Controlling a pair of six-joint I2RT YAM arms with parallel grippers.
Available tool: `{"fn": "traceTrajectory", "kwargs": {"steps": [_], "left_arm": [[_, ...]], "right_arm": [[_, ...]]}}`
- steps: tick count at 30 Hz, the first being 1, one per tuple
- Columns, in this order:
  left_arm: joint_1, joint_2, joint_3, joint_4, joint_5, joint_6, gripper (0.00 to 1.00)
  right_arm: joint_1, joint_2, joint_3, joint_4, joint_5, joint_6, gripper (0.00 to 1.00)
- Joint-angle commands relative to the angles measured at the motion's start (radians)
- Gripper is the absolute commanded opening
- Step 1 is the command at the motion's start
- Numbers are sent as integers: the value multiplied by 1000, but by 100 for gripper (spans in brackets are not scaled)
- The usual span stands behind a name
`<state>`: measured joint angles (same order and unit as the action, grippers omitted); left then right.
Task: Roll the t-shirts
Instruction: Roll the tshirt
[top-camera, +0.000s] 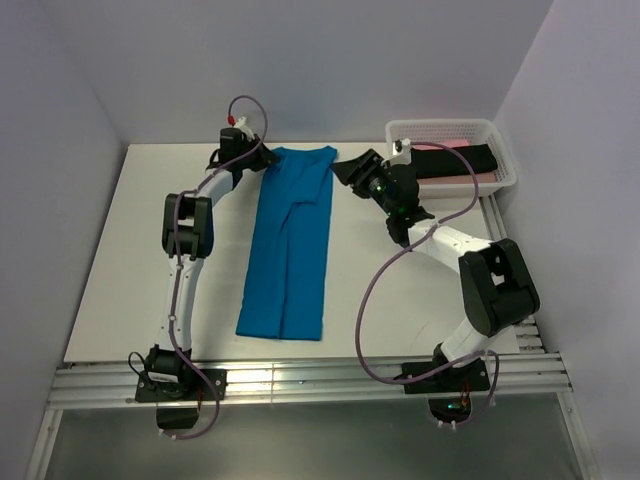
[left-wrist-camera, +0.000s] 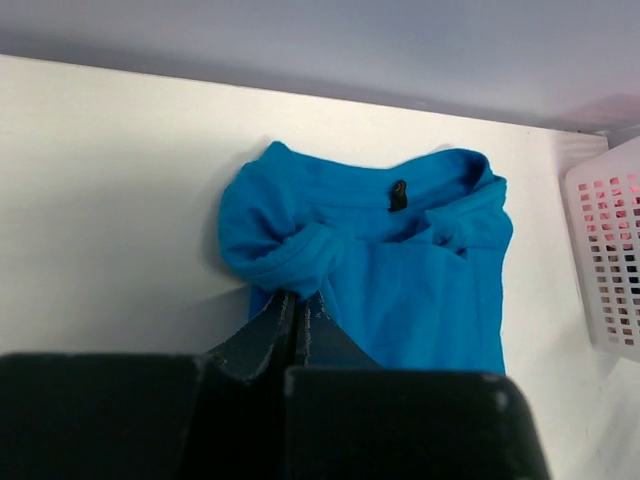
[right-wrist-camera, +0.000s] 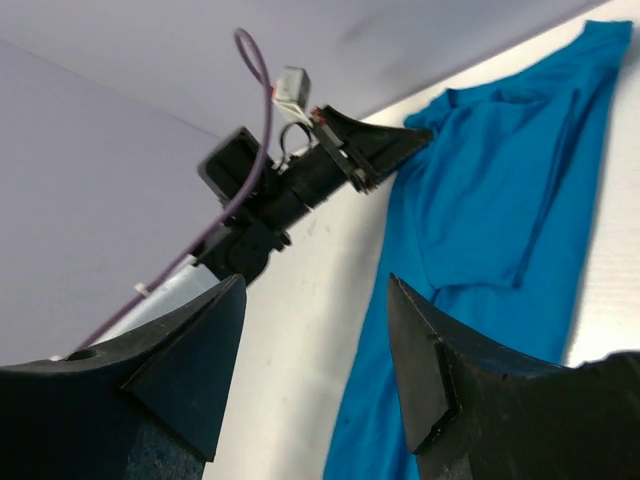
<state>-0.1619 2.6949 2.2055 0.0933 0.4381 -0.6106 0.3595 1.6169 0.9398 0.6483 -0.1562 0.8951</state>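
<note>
The turquoise t-shirt (top-camera: 288, 240) lies folded into a long strip on the white table, collar end at the back. In the left wrist view the shirt (left-wrist-camera: 420, 290) shows its collar and black tag, with a bunched fold at the near left corner. My left gripper (top-camera: 262, 158) is shut on that bunched corner (left-wrist-camera: 298, 296). My right gripper (top-camera: 350, 170) is open and empty, just right of the shirt's back end; in its own view it (right-wrist-camera: 316, 282) hangs over the table beside the shirt (right-wrist-camera: 500, 200). A black t-shirt (top-camera: 455, 160) and a pink one (top-camera: 478, 178) lie in the basket.
The white mesh basket (top-camera: 440, 124) stands at the back right corner, close behind my right gripper; its wall shows in the left wrist view (left-wrist-camera: 610, 260). Grey walls close in the table at the back and sides. The left arm's gripper (right-wrist-camera: 350, 150) shows in the right wrist view.
</note>
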Motion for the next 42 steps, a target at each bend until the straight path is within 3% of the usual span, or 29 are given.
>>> {"fn": "traceTrajectory", "kwargs": {"steps": [1,4,7,9,10,11,14,17,23,25,28,31,32,36,40,42], "left_arm": [[-42,-32,54,45,-12,-14,0],[-54,-32,65,59,-6,-21,0],[-64,-30,76,68,4,-24,2],[-70,-30,76,75,-4,-28,10],[-76,-33,76,77,-10,-35,18],[-77,-35,76,77,-16,-38,41],[-77,-52,77,56,-59,-26,84],[-62,-98,57,33,-98,-3,99],[59,-213,-27,16,-40,11,99],[113,-279,-59,-32,-4,86,100],[145,-444,-226,-82,51,274,100],[148,-648,-479,-132,146,480,100],[148,-703,-635,-126,181,520,100],[148,-1054,-1034,2,188,666,99],[148,-1323,-1367,103,235,646,99],[148,-1473,-1453,135,276,635,100]], "right_arm": [[-7,-68,-15,-71,21,-74,65],[-8,-106,-16,-223,-3,-126,65],[-7,-169,-76,-263,-23,-153,66],[-7,-228,-143,-265,-26,-154,68],[-7,-248,-165,-275,-25,-156,68],[-7,-267,-199,-282,-25,-160,69],[-5,-327,-240,-327,-43,-173,78],[-4,-385,-278,-386,-31,-176,86],[27,-506,-320,-501,7,-202,97],[47,-522,-314,-560,12,-211,100],[82,-532,-297,-641,32,-214,100],[154,-519,-291,-711,79,-202,100],[177,-503,-292,-713,80,-196,100],[266,-463,-289,-745,93,-142,100],[349,-489,-377,-652,148,-68,100],[404,-505,-403,-609,194,-44,100]]}}
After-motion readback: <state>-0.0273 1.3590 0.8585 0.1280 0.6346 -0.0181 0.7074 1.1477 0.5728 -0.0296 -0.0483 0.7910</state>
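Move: The left gripper, shut, still pinches the t-shirt's far left corner; the middle of the shirt's far end lies about 11 cm to its right and 2 cm farther out, some 2 cm below. From the right gripper, hanging empty and part open, the shirt's near right corner is roughly 38 cm back, 8 cm left and 20 cm down, the shirt's middle 8 cm back, 17 cm left, and the white basket 22 cm ahead, 35 cm right. Drag the pinched far corner about 5 cm to the right, rising slightly, then open the left gripper wide to let go, swing it left and up clear of the t-shirt and pull back some 26 cm, tilting the fingers up. Meanwhile bring the right gripper back about 21 cm and down 13 cm towards the shirt's near end, opening fully and tipping its fingers down. ##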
